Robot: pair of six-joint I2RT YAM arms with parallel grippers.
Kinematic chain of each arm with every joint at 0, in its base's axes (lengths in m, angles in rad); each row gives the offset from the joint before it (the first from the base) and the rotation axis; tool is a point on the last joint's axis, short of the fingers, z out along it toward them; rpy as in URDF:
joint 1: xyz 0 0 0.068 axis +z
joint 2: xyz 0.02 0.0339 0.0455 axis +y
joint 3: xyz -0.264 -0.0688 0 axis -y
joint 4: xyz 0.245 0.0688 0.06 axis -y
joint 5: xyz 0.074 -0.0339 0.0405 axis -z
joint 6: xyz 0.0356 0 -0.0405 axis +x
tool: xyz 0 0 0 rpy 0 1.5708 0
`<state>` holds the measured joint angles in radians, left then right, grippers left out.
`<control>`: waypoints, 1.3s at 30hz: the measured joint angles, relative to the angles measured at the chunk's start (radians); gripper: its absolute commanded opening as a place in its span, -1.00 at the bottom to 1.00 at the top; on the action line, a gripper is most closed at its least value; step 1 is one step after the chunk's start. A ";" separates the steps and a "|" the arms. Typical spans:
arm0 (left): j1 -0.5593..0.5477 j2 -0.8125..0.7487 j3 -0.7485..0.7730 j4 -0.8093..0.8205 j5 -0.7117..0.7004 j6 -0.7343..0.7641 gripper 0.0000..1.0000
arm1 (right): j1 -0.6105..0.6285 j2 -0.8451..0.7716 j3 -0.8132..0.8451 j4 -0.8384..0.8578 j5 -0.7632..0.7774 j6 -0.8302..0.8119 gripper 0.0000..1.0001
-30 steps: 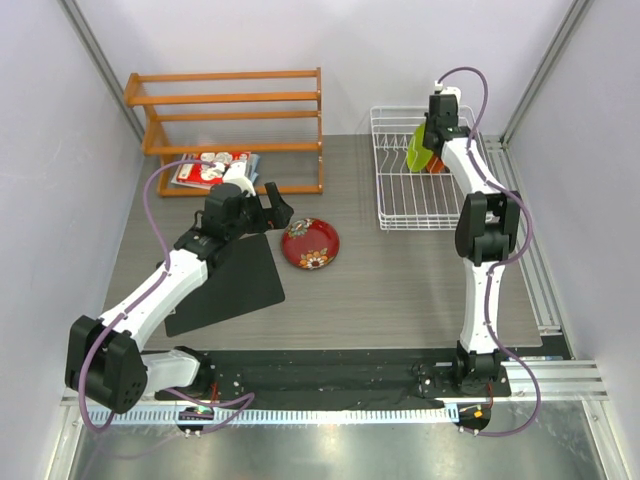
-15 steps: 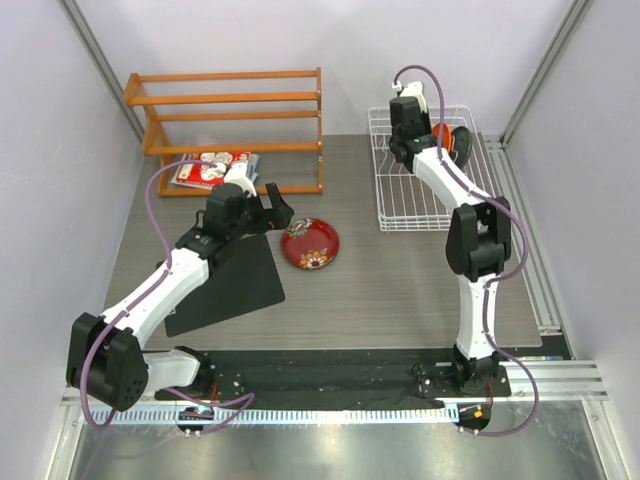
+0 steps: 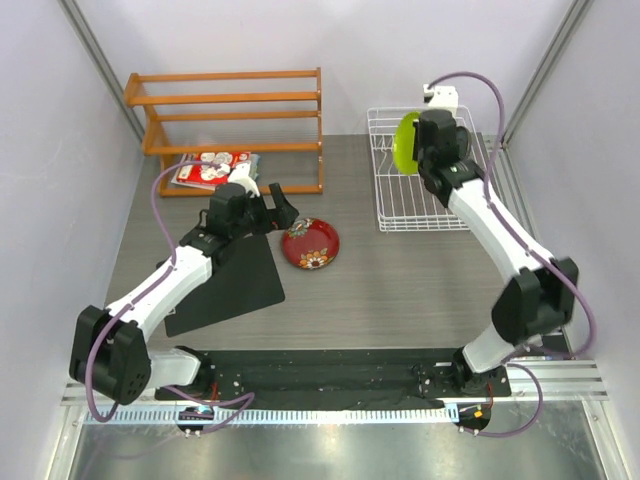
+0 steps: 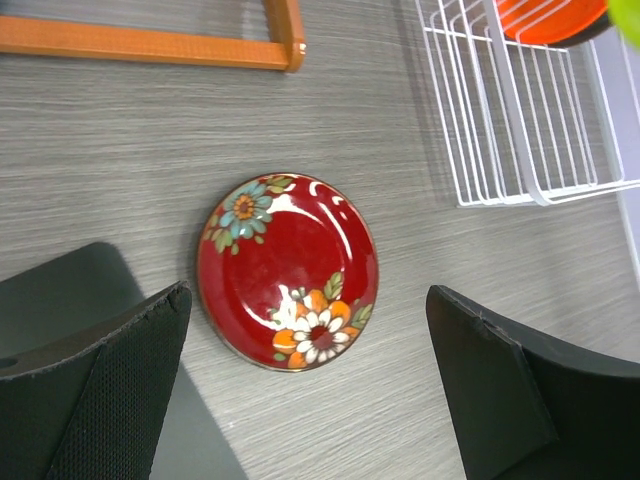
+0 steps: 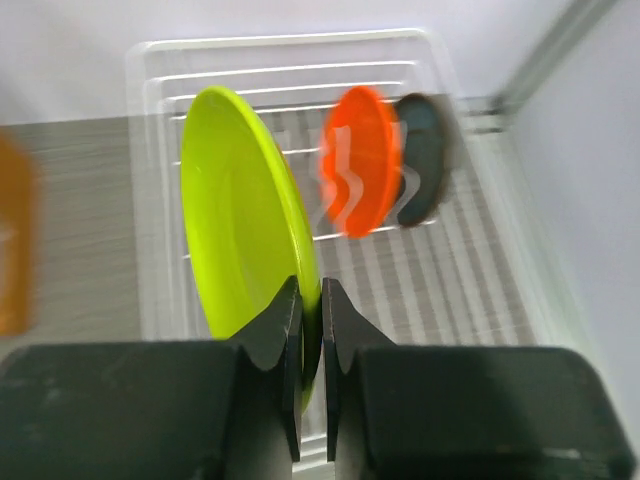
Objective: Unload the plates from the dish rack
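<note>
The dark red patterned plate (image 3: 310, 243) lies flat on the table; in the left wrist view (image 4: 287, 270) it sits just ahead of my jaws. My left gripper (image 3: 282, 209) is open and empty beside it (image 4: 310, 400). My right gripper (image 3: 420, 145) is shut on the rim of the lime green plate (image 3: 406, 142), held on edge above the white dish rack (image 3: 400, 215). In the right wrist view the gripper (image 5: 311, 300) pinches the green plate (image 5: 240, 230); the orange plate (image 5: 358, 175) and the dark teal plate (image 5: 425, 160) stand in the rack (image 5: 300, 60) behind it.
An orange wooden slatted shelf (image 3: 230, 100) stands at the back left, with a red-and-white booklet (image 3: 210, 168) under it. A black mat (image 3: 225, 285) lies at the left. The shelf's foot (image 4: 285, 30) shows in the left wrist view.
My right arm has swung and lifted the lime green plate up out of the rack's slots. My left arm has barely moved.
</note>
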<state>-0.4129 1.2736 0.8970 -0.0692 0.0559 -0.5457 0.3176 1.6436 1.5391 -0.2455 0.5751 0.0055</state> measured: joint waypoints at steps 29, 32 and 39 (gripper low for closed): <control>-0.027 0.204 -0.111 0.506 0.283 -0.281 -0.53 | 0.058 -0.308 -0.719 0.460 -0.941 0.737 -0.98; -0.037 0.204 -0.113 0.530 0.289 -0.291 -1.00 | 0.058 -0.297 -0.727 0.471 -0.945 0.752 -0.97; -0.031 0.194 -0.119 0.560 0.303 -0.328 -1.00 | 0.048 -0.267 -0.737 0.504 -0.980 0.787 0.15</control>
<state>-0.4438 1.4673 0.7776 0.4908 0.3584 -0.8742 0.3653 1.3769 0.8021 0.2588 -0.4053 0.7929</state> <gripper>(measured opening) 0.032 0.362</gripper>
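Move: Still pinched by its rim in the right fingers, the green plate hangs some 18 cm ahead of the open left hand, about 33 cm to its right and 7 cm higher. From the right hand, the receiving left gripper is roughly 14 cm back, 38 cm left and 10 cm lower. The red plate lies on the table about 3 cm ahead of the left hand, 8 cm right and 17 cm below; the orange plate stands in the rack 13 cm ahead of the right hand, 6 cm right and 18 cm below. Swinging the green plate out from over the rack, the right hand travels about 18 cm left, 14 cm back and 10 cm down, rolling its left side up and turning counter-clockwise. The left hand goes some 8 cm right to meet the plate, rolling about 25 degrees left side down, and pinches the near-left rim; the right fingers then start to open. ##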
